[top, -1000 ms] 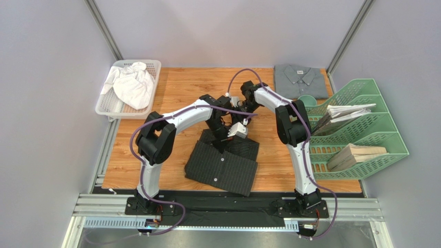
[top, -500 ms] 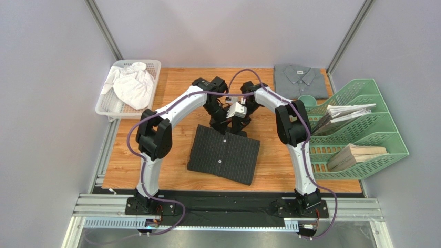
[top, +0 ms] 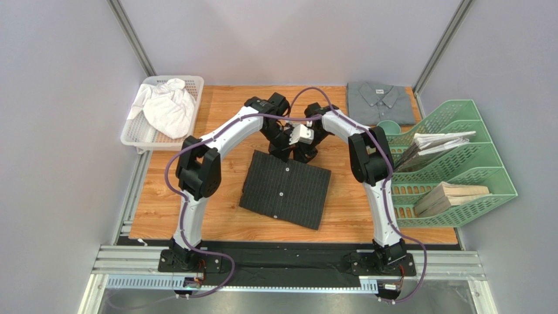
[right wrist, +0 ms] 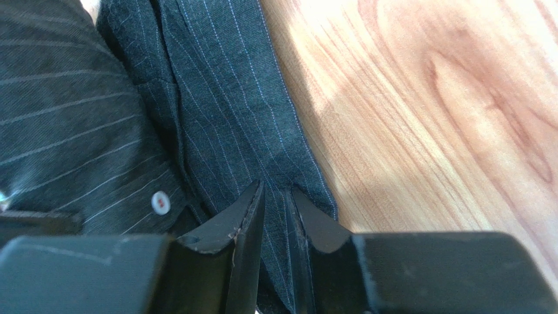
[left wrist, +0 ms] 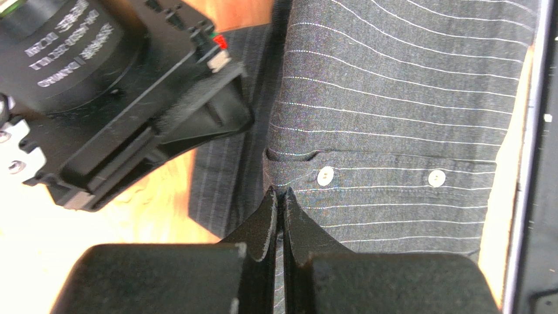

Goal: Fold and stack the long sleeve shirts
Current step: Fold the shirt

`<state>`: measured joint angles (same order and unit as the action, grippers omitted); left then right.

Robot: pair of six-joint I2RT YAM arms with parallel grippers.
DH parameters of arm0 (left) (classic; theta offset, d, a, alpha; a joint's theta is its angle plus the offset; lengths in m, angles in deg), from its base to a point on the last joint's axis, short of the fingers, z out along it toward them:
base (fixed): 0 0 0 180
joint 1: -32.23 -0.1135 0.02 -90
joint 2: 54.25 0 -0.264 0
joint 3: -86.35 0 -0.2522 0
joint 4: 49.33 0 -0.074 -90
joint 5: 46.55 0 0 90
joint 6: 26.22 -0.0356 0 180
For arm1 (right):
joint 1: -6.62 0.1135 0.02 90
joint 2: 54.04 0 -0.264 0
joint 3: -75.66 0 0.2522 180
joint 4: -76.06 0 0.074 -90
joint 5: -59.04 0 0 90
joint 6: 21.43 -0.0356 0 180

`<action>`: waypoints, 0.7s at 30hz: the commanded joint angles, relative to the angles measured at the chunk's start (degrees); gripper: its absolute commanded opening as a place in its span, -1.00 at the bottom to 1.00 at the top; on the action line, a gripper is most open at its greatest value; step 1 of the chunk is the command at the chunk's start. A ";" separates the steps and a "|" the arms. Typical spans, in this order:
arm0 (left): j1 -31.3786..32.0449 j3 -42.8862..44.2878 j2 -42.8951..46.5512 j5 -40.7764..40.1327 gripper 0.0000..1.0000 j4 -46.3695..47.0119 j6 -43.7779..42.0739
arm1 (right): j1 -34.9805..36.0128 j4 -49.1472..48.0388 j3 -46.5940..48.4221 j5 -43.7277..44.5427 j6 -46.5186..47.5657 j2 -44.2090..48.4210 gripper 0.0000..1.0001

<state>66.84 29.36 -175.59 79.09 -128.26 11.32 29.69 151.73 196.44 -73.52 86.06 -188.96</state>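
The black pinstriped long sleeve shirt (top: 285, 188) lies as a flat folded rectangle in the middle of the table, with its button placket (left wrist: 380, 176) showing. My left gripper (top: 281, 149) (left wrist: 279, 193) is shut on the shirt's far edge, right by the placket. Beside it, my right gripper (top: 305, 152) (right wrist: 275, 190) is partly open around a fold of the same pinstriped cloth (right wrist: 223, 98) at that far edge. Bare wood shows to its right. The grey long sleeve shirt (top: 381, 101) lies folded, collar up, at the back right corner.
A white basket (top: 196, 82) holding a crumpled white cloth (top: 167, 108) stands at the back left. A green file rack (top: 458, 173) with papers and a green cup (top: 388, 126) fill the right side. Both arms arch over the table's middle.
My left gripper moved toward the back of the table with the shirt's far edge. The doubled-over cloth was drawn out into one flat rectangle and shifted slightly back.
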 commanded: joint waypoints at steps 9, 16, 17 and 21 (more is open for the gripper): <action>-3.40 2.98 -0.48 0.74 -0.34 8.74 2.80 | -1.00 3.48 9.86 3.53 1.93 2.19 -0.34; -9.20 4.12 3.30 6.20 0.26 -1.62 2.63 | -3.64 8.13 10.41 7.06 4.91 8.24 -0.11; -9.82 4.04 2.69 6.46 0.28 -3.98 2.20 | -3.82 8.66 9.70 7.41 5.61 9.13 -0.06; -11.67 5.09 -0.64 5.50 0.96 -8.04 1.85 | -4.17 10.69 2.96 8.02 8.43 11.95 0.18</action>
<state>56.50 31.92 -175.85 82.04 -129.35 13.90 25.82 158.82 204.05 -67.12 90.15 -182.38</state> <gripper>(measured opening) 0.770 0.556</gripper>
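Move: The left hand still pinches the far edge of the shirt's raised top layer; the lower strip it is going onto lies about 3 cm ahead and 8 cm below. The nearest button is some 3 cm back and 2 cm below, the folded shirt's middle 7 cm back, 1 cm left. The right fingers are on that strip, its middle about 4 cm to their left, level fore and aft, and 1 cm below. Left carries the edge 3 cm forward-down, releases it, withdraws left-upward; right lifts 7 cm clear and forward, opening. ##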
